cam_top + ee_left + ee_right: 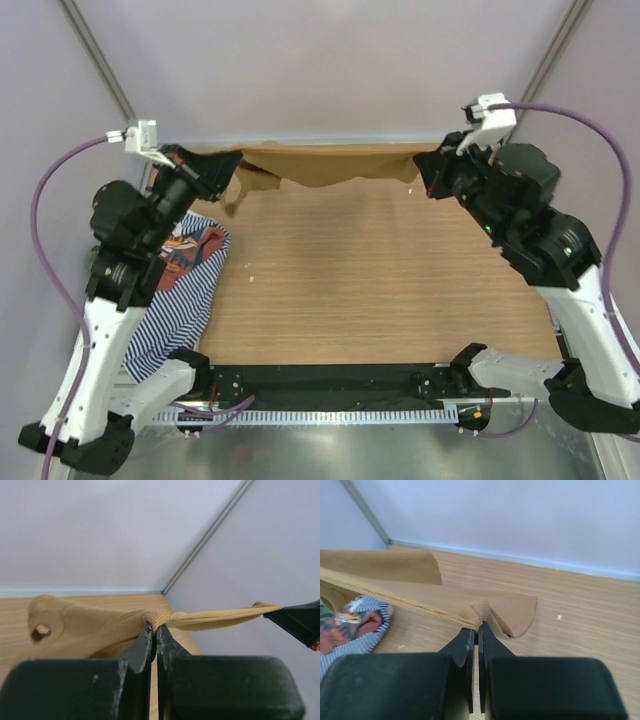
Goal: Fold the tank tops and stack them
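A tan-brown tank top [330, 162] hangs stretched across the far edge of the table between both arms. My left gripper [232, 168] is shut on its left corner, the ribbed cloth [100, 630] bunched at the tips [154, 628]. My right gripper [424, 168] is shut on the right corner, cloth [510, 609] pinched at its tips [476, 629]. A navy-white striped tank top [180, 310] and a rust-red one with a graphic [185, 248] lie heaped at the left table edge, under the left arm. The same heap [350, 625] shows in the right wrist view.
The wooden table [380, 280] runs from the black rail [330, 385] at the near edge to the back wall. Purple cables [40, 210] loop from both wrists. A metal corner post [95, 55] stands behind the left arm.
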Motion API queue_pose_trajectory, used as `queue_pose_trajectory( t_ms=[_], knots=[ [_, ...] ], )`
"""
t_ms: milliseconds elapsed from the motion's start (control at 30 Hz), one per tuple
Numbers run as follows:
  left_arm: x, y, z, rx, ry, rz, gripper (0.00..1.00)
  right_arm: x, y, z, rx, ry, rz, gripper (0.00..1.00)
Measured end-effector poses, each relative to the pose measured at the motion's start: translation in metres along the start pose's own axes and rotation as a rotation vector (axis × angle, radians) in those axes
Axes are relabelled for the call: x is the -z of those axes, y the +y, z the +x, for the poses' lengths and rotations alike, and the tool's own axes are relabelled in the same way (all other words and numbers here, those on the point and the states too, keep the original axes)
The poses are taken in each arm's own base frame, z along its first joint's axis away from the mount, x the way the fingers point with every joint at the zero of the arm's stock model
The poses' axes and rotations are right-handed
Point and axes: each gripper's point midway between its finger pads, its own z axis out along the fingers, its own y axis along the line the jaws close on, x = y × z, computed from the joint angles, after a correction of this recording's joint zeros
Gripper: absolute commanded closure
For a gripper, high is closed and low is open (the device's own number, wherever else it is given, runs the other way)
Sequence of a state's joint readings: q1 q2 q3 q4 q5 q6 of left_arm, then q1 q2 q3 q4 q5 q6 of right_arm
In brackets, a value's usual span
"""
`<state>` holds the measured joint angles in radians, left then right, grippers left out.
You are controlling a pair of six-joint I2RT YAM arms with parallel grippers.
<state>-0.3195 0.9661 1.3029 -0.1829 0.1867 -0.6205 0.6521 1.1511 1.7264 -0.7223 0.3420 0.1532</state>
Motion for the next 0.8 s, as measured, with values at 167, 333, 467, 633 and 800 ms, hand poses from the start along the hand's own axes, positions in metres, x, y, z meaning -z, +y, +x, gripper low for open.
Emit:
queue_pose_trajectory(
  t_ms=[167,333,467,633,800],
  knots=[
    [0.06,-0.041,-0.02,-0.01,-0.109,0.154,1.0,0.062,0.014,-0.013,-0.064,-0.095,-0.198,0.99],
    [0.1,-0.063,-0.025,0.005,-0.165,0.247,1.0,0.104,0.021,-0.016,-0.103,-0.149,-0.324,0.99],
    [0.089,-0.061,-0.019,0.041,-0.141,0.254,1.0,0.102,0.02,-0.015,-0.109,-0.132,-0.306,0.99],
    [0.026,-0.019,0.029,0.13,-0.011,0.169,1.0,0.039,0.001,0.012,-0.085,-0.012,-0.084,0.99],
    [-0.021,0.076,0.147,0.21,0.2,-0.045,1.0,-0.042,-0.031,0.13,-0.031,0.257,0.132,0.99]
  ],
)
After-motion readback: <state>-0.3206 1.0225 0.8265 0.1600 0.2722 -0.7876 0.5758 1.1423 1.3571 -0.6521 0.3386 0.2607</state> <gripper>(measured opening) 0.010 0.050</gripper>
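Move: Both closed grippers still hold the tan tank top stretched between them, its body billowed out ahead: its middle is about 14 cm to the left hand's right, some 12 cm ahead and 15 cm below. The bare table it is taken to lies level with the hands, roughly 14 cm right of the left one, 14 cm left of the right one and 45 cm down. The striped tank top lies about 26 cm left of the left hand, 2 cm nearer the base and 42 cm below. Back towards the bases and slightly up by about 10 cm, both hands draw the tan tank top together, fingers tipping up; then they whip forward past their starting place and steeply down towards the table, dropping nearly 20 cm as the fingertips tip downward. Both grippers stay shut on its corners and keep the edge spread between them. ##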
